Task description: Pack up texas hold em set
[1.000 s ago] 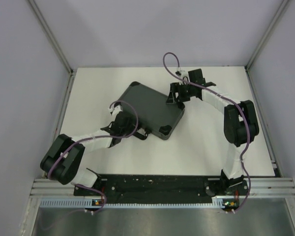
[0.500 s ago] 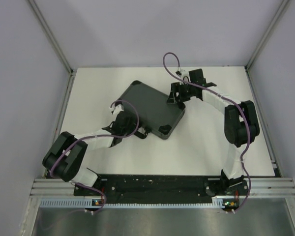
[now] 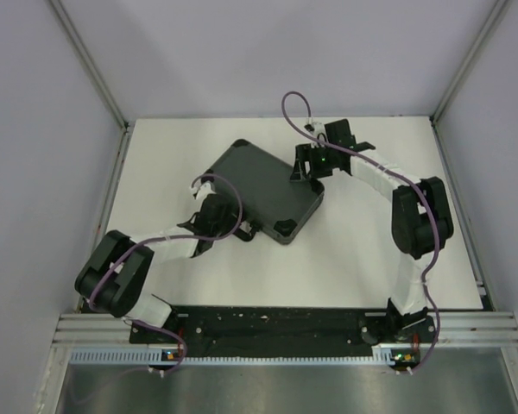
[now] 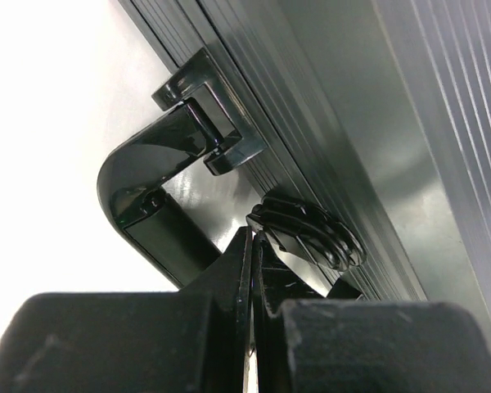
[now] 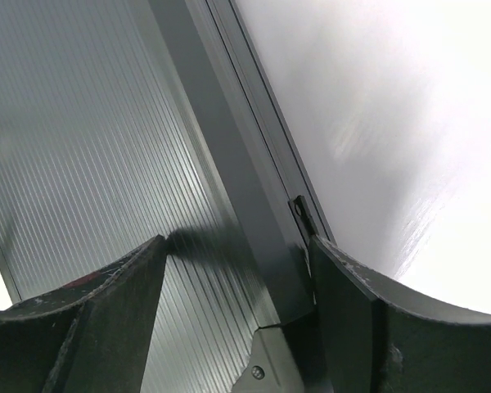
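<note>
The texas hold em set shows only as its closed black case (image 3: 263, 185), lying askew on the white table (image 3: 354, 250); chips, cards and buttons are hidden. My left gripper (image 3: 238, 227) is shut at the case's near-left side. In the left wrist view its tips (image 4: 254, 239) sit just below a round latch (image 4: 311, 233), beside the hinged handle (image 4: 159, 192). My right gripper (image 3: 305, 169) is open at the case's far-right edge. In the right wrist view it (image 5: 237, 246) straddles that edge, one finger over the ribbed lid (image 5: 82, 147) and the other by the side wall.
Grey walls close in the table (image 5: 393, 123) at the back and both sides. A black rail (image 3: 276, 323) with both arm bases runs along the near edge.
The right gripper has moved a little up, and the case has hardly shifted. The left gripper stays shut at the handle side.
</note>
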Available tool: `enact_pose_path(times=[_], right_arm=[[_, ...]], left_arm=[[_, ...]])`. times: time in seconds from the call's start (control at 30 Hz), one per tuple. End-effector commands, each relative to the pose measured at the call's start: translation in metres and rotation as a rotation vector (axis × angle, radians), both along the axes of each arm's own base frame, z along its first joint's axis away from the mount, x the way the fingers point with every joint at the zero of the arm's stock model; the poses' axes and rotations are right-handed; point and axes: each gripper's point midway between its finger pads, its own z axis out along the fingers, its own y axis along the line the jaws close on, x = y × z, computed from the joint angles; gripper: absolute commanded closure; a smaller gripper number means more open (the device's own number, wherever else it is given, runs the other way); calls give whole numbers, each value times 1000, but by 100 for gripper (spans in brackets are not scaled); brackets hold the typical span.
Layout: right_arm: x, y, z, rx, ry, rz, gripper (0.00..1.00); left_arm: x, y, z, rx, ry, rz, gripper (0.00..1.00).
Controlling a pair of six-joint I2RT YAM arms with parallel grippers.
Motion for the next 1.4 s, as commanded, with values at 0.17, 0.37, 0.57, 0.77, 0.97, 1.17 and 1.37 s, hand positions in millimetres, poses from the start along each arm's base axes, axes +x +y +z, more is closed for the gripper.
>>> enact_pose_path(times=[0.17, 0.37, 0.57, 0.77, 0.97, 1.17, 1.37], right_arm=[[13, 5, 101, -90, -105, -192, 22], [-2, -38, 134, -142, -162, -341, 16], [-62, -92, 150, -218, -197, -470, 1], [-122, -153, 168, -254, -265, -665, 1], [-171, -192, 186, -259, -288, -787, 1], [-200, -199, 205, -203, -288, -795, 1], [-216, -200, 215, -171, -287, -779, 1]], left_arm=[[16, 31, 105, 135, -213, 28, 64], [-14, 63, 148, 239, -250, 27, 26], [-58, 97, 186, 314, -265, 20, 4], [-99, 133, 209, 412, -178, 52, 1], [-127, 134, 225, 390, -161, -33, 1], [-144, 135, 215, 396, -78, -75, 1], [-157, 144, 226, 387, -104, -57, 1]])
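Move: The closed case is between the hands. From the left hand, its shut fingers at the front latch (about 1 cm ahead and 1 cm right), the case's middle lies roughly 8 cm ahead and 7 cm right; the handle is about 2 cm back, 1 cm left and slightly lower. From the right hand, straddling the back edge, the case's middle is some 13 cm left, 3 cm back and 4 cm below, and the back-right corner about 3 cm right, 2 cm back and 2 cm lower. Let go of the case with both grippers. Lift the left fingertips off the latch almost straight up, opening them wide, then draw back and left, ending some 20 cm higher. Raise the open right gripper clear of the back edge first, then swing it back and right about 20 cm each way, still rising, spreading it fully and turning it some 45 degrees clockwise. ##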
